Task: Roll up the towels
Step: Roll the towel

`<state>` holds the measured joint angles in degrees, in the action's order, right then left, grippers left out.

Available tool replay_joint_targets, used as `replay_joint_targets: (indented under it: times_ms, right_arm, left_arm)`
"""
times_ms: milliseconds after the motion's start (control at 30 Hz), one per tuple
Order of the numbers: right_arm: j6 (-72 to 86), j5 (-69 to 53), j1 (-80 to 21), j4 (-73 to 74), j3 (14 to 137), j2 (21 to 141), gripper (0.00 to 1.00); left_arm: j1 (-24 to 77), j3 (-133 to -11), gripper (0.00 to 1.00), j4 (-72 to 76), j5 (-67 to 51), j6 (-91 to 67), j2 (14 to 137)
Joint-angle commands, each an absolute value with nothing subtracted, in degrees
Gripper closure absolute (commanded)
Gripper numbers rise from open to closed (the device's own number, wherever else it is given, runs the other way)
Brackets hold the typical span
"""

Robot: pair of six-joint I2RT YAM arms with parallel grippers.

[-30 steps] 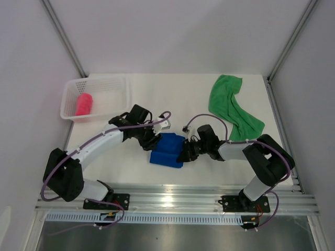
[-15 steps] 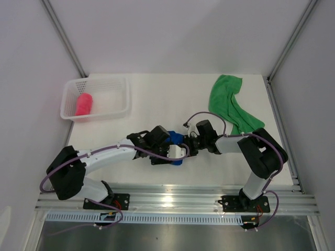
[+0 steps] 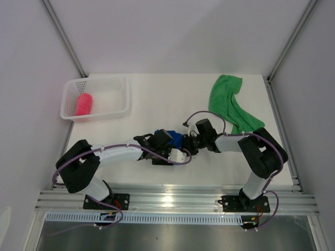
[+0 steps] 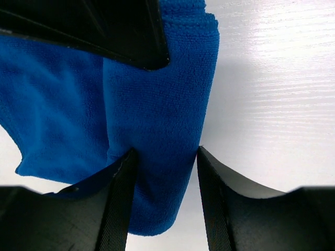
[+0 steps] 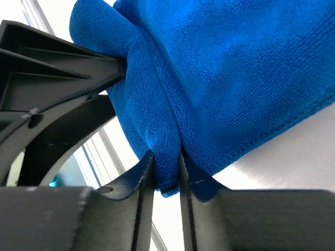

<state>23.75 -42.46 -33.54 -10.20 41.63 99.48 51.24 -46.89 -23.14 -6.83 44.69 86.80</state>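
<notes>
The blue towel [image 3: 176,139] is folded, with a broad part still lying flat, at the table's middle, between both grippers. My left gripper [image 3: 172,148] reaches in from the left; in the left wrist view its jaws [image 4: 165,157] stand round the folded end of the blue towel [image 4: 157,94], and both fingers touch the cloth. My right gripper [image 3: 189,143] comes in from the right and pinches a narrow fold of the blue towel [image 5: 235,68] between its fingers [image 5: 166,159]. The green towel [image 3: 230,104] lies spread out at the back right. The pink-red towel [image 3: 84,104] sits rolled in the basket.
A white mesh basket [image 3: 112,83] stands at the back left of the table. Grey walls and metal posts close in the table's left, right and back. An aluminium rail with both arm bases runs along the near edge.
My left arm has come down, slightly right and toward the near edge, onto the blue towel. The towel is still folded, now partly hidden by my left gripper. My right gripper has hardly moved, still holding its fold.
</notes>
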Motion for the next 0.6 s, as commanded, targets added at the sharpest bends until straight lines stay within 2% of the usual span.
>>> replay_joint_targets:
  times_ms: [0, 67, 167, 333, 433, 567]
  right_arm:
    - [20.74, -37.37, -33.22, -4.05, 43.15, 97.04, 0.72]
    - [19.70, -35.87, -32.96, -0.98, 43.59, 93.63, 0.68]
    - [19.07, -32.44, -31.65, 3.85, 44.12, 90.10, 0.54]
    - [17.23, -29.19, -29.18, 9.56, 43.24, 83.68, 0.52]
    - [16.35, -28.13, -27.60, 11.16, 42.37, 80.09, 0.52]
    - [16.26, -24.97, -25.75, 11.25, 39.65, 74.72, 0.52]
  left_arm:
    - [50.71, -45.26, 0.48, -26.63, -8.43, 44.21, 89.65]
    - [50.45, -44.65, 0.49, -27.07, -10.02, 43.51, 89.91]
    - [50.19, -43.86, 0.48, -26.63, -10.37, 43.16, 90.44]
    - [49.92, -41.92, 0.48, -25.31, -10.28, 41.84, 91.49]
    - [49.92, -41.84, 0.53, -25.22, -10.63, 40.79, 92.46]
    - [49.92, -42.27, 0.83, -25.22, -10.20, 39.55, 92.72]
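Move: Around the left hand, whose open fingers already straddle the blue towel's roll near its left end, the roll's middle lies about 5 cm to the right, level fore and aft and 1 cm below; the towel's still-flat part lies about 7 cm ahead and 5 cm right. From the right hand, still gripping the roll's right end, the roll's middle is some 5 cm left, and the green towel roughly 18 cm ahead and 24 cm right. Letting go of the roll's right end, the right hand spreads its fingers and backs off to the right about 7 cm, rising 5 cm and drifting 3 cm forward, turning some 10 degrees clockwise as its fingers tip more downward. The left hand eases down and forward by about 1 cm, then closes late and pinches the roll near its left end. ##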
